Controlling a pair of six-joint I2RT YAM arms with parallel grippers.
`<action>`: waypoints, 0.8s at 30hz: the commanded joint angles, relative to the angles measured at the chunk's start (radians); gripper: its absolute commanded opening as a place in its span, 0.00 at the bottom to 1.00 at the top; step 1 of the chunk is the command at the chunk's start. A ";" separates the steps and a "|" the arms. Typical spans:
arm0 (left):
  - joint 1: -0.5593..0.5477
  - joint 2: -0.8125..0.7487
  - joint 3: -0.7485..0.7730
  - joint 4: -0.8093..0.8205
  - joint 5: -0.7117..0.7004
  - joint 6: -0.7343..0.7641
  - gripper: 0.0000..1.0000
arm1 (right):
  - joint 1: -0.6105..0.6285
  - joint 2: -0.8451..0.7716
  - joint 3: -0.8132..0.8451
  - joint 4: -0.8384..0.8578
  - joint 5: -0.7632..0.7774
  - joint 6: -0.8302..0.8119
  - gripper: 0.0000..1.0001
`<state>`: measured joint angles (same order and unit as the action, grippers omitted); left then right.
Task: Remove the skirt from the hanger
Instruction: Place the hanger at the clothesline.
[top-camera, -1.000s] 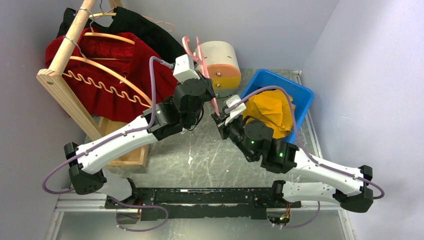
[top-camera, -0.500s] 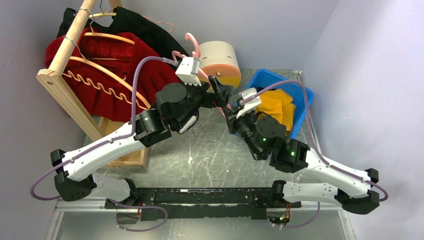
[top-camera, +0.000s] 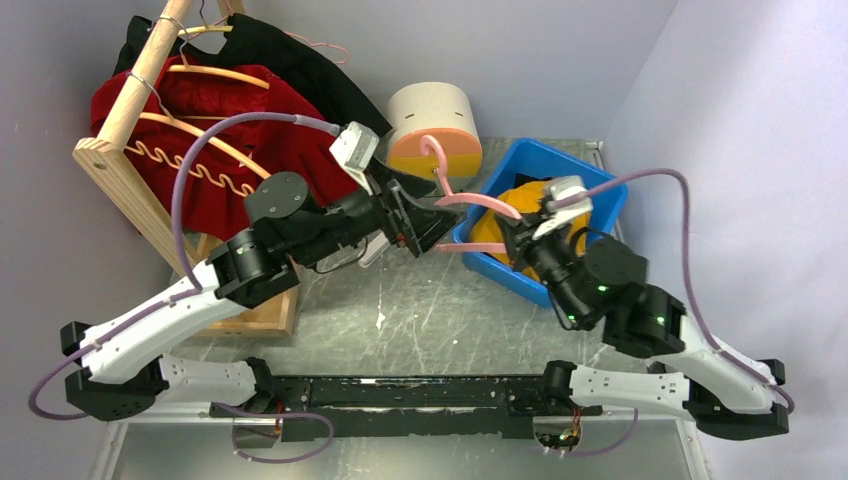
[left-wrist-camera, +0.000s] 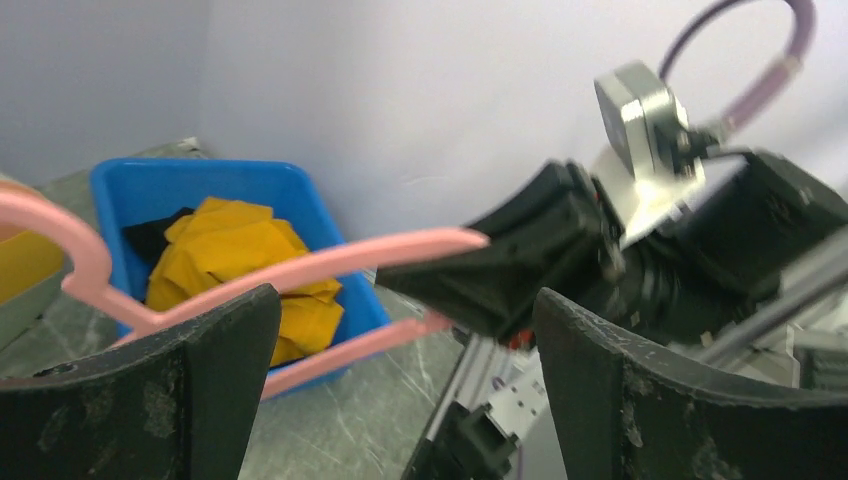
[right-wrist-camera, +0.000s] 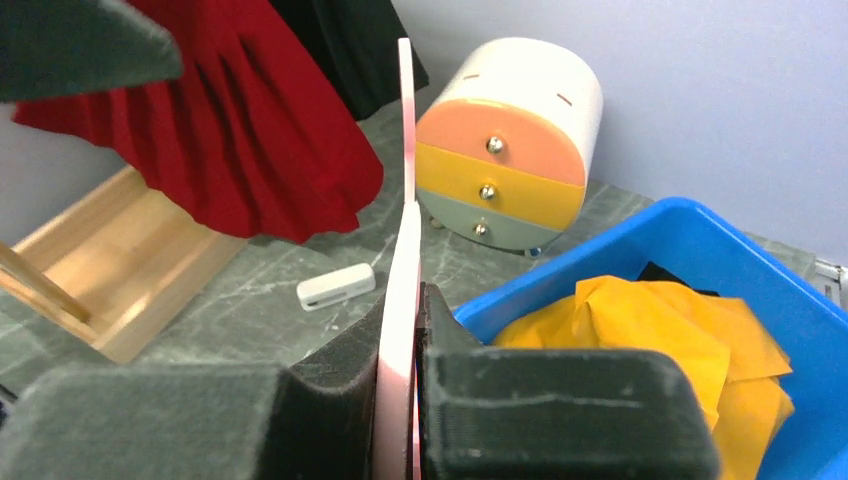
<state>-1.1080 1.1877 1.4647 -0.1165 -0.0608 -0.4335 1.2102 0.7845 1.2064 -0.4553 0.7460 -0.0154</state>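
A bare pink hanger (top-camera: 480, 200) is pinched at one arm by my right gripper (top-camera: 520, 222), which is shut on it above the near-left corner of the blue bin (top-camera: 600, 180). In the right wrist view the hanger (right-wrist-camera: 405, 150) stands edge-on between the pads of the right gripper (right-wrist-camera: 416, 300). A crumpled yellow skirt (top-camera: 520, 195) lies in the bin, apart from the hanger. My left gripper (top-camera: 428, 218) is open, its fingers on the near side of the hanger's other end without touching it. The left wrist view shows the hanger (left-wrist-camera: 300, 265) beyond the left gripper (left-wrist-camera: 405, 330).
A wooden rack (top-camera: 130, 90) at the back left holds red garments (top-camera: 230, 130) and a black one on wooden hangers. A round drawer unit (top-camera: 435, 115) stands behind the bin. A small white block (right-wrist-camera: 335, 287) lies on the table.
My left gripper has opened and let go of the pink hanger. The right gripper has carried the hanger right toward the bin, turning its broad side more toward the top camera.
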 joint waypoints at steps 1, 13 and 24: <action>-0.004 -0.062 -0.054 0.020 0.179 -0.003 1.00 | 0.002 -0.082 0.055 -0.064 -0.023 0.035 0.00; -0.005 -0.105 -0.165 0.015 0.391 -0.027 1.00 | 0.001 -0.123 0.000 0.144 -0.215 0.042 0.00; -0.134 -0.120 -0.142 -0.038 0.360 0.148 0.98 | 0.001 0.052 -0.015 0.400 -0.371 -0.049 0.00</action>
<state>-1.2125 1.1175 1.2953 -0.1509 0.3340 -0.3908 1.2102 0.7677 1.1931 -0.2222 0.4187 -0.0040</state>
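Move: The right hand still holds the pink hanger by its end; the clothesline's rail lies about 60 cm to its left, 20 cm ahead and slightly above. The red skirt hangs some 45 cm left and 22 cm ahead, 10 cm lower; the drawer unit is 32 cm ahead, 11 cm left and 28 cm below. From the open left hand, the hanger's middle is roughly 4 cm ahead, 4 cm right and 4 cm below. Left hand, open, draws back about 11 cm, sinking; right lifts its hanger rightward, then swings it left. ##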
